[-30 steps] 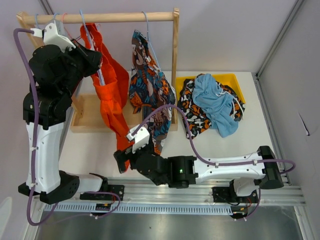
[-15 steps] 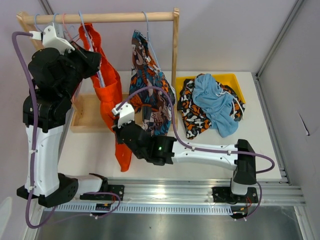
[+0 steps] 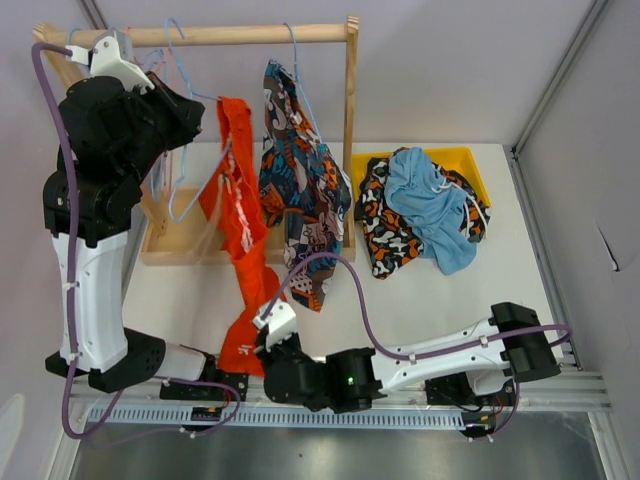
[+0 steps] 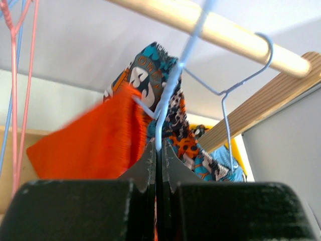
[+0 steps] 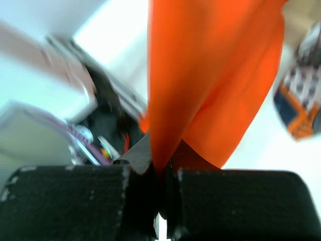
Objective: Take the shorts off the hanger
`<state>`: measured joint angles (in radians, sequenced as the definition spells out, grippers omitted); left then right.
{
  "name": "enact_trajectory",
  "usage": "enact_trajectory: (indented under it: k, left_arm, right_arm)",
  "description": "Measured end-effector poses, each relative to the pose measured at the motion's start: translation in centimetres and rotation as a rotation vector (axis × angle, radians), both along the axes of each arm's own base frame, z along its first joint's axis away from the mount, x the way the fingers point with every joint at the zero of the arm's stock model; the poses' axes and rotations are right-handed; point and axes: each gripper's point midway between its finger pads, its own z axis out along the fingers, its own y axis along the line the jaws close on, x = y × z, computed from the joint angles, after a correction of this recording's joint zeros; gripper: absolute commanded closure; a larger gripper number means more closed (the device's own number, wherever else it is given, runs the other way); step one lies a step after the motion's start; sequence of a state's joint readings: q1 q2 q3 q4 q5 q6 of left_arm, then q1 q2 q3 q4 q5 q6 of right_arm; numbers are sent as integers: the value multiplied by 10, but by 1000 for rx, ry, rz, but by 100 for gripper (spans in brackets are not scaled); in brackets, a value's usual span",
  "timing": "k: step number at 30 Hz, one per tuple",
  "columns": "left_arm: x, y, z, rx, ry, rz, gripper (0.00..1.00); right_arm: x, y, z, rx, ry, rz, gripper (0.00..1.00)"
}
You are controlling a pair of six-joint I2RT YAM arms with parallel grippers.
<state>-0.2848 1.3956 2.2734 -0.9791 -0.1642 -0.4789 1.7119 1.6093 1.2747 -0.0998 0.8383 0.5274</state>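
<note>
The plain red-orange shorts (image 3: pixel 237 190) are stretched in a long strip from beside the rack rod down toward the table's near edge. My right gripper (image 3: pixel 258 350) is shut on their lower end, and the orange fabric (image 5: pixel 200 75) runs up out of its jaws (image 5: pixel 161 163). My left gripper (image 3: pixel 190 108) is high at the rack's left end, shut on the light blue wire hanger (image 4: pixel 165 95), with the orange shorts (image 4: pixel 90 143) just right of its fingers (image 4: pixel 158 149). The blue-orange-white patterned shorts (image 3: pixel 295 170) hang on another hanger from the rod.
The wooden rod (image 3: pixel 250 35) spans the rack, whose right post (image 3: pixel 350 130) and base tray (image 3: pixel 175 245) sit behind the shorts. Spare pink and blue hangers (image 4: pixel 17 75) hang at the rod's left. A yellow bin (image 3: pixel 470 158) holds camouflage shorts (image 3: pixel 385 225) and light blue shorts (image 3: pixel 435 200).
My right gripper shut on the red-orange shorts and pulled their lower end down toward the near edge, stretching them. The left gripper stayed shut on the hanger, barely moving.
</note>
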Motion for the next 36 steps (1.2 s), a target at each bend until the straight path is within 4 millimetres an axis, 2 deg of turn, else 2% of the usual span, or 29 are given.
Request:
enact_trajectory:
  k: [2,5,9,11,13,17,19,20,21,23,25,27,29,31,33,34,36]
  left_arm:
    - [-2,0,-5,6,22,-9,100]
    - [-5,-5,-13,10,53,-35,100]
    - [-8,-13,-16,-21,61,-80,100]
    - [-13,-20,-28,-49,73,-118,100]
    - [-30,-24,-51,-70,118,-153,100]
    - [-72,-22,-90,-97,186,-193,100]
    - [-95,-17,-96,-105,191,-201,100]
    - [-105,-15,-96,-108,184,-203,100]
    - [-113,-13,-92,-111,167,-205,100]
    - [-130,-7,-86,-113,146,-204,100]
    - [-146,-1,-68,-117,104,-199,100]
    - [-156,5,-45,-120,39,-191,100]
    - [-162,11,-30,-119,-8,-171,100]
    - [-161,14,-29,-116,-16,-152,100]
    - [-154,15,-37,-107,4,-137,100]
    - [-149,14,-45,-100,25,-134,100]
    - [-138,11,-63,-90,72,-130,100]
  right_arm:
    - [-9,-9,-18,-33,10,-9,100]
    - [-6,-20,-34,-72,10,-45,100]
    - [11,-21,-32,-87,-7,-65,100]
    - [26,-19,-24,-102,-26,-66,100]
    - [54,-14,-3,-105,-54,-76,100]
    - [132,-4,77,-17,-119,-143,100]
    - [174,-12,119,44,-149,-193,100]
    - [193,-20,133,62,-163,-219,100]
    - [207,-28,143,78,-173,-248,100]
    - [215,-41,146,90,-177,-268,100]
    - [199,-51,127,69,-153,-239,100]
    - [166,-59,95,32,-123,-192,100]
    - [122,-66,67,-16,-106,-118,100]
    - [68,-76,44,-64,-111,-18,100]
    - [18,-89,39,-95,-119,99,100]
    - [7,-97,42,-97,-121,124,100]
    - [-5,-125,64,-74,-129,146,100]
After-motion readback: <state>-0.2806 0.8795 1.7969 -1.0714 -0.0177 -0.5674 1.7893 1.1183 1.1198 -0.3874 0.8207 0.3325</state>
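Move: Just ahead of and below the left fingers, which hold the blue hanger, the red shorts still catch on its outer end; the shorts' middle lies about 6 cm back, 4 cm right and 18 cm below the hand. The pink hanger is some 7 cm left and 5 cm ahead, the patterned shorts some 14 cm right and 3 cm ahead. From the right hand, shut on the shorts' lower part, the blue hanger lies roughly 26 cm ahead, 5 cm left and 26 cm up. Whipping the shorts off between both hands: the right keeps its pinch, dips slightly back and down, swings about 20 cm forward and well up towards the patterned shorts, then pulls back and sweeps right, ending some 12 cm right of its start. The left keeps hold of the hanger, drops and draws back some 16 cm away from the rail, rising and then sinking again at the end. ##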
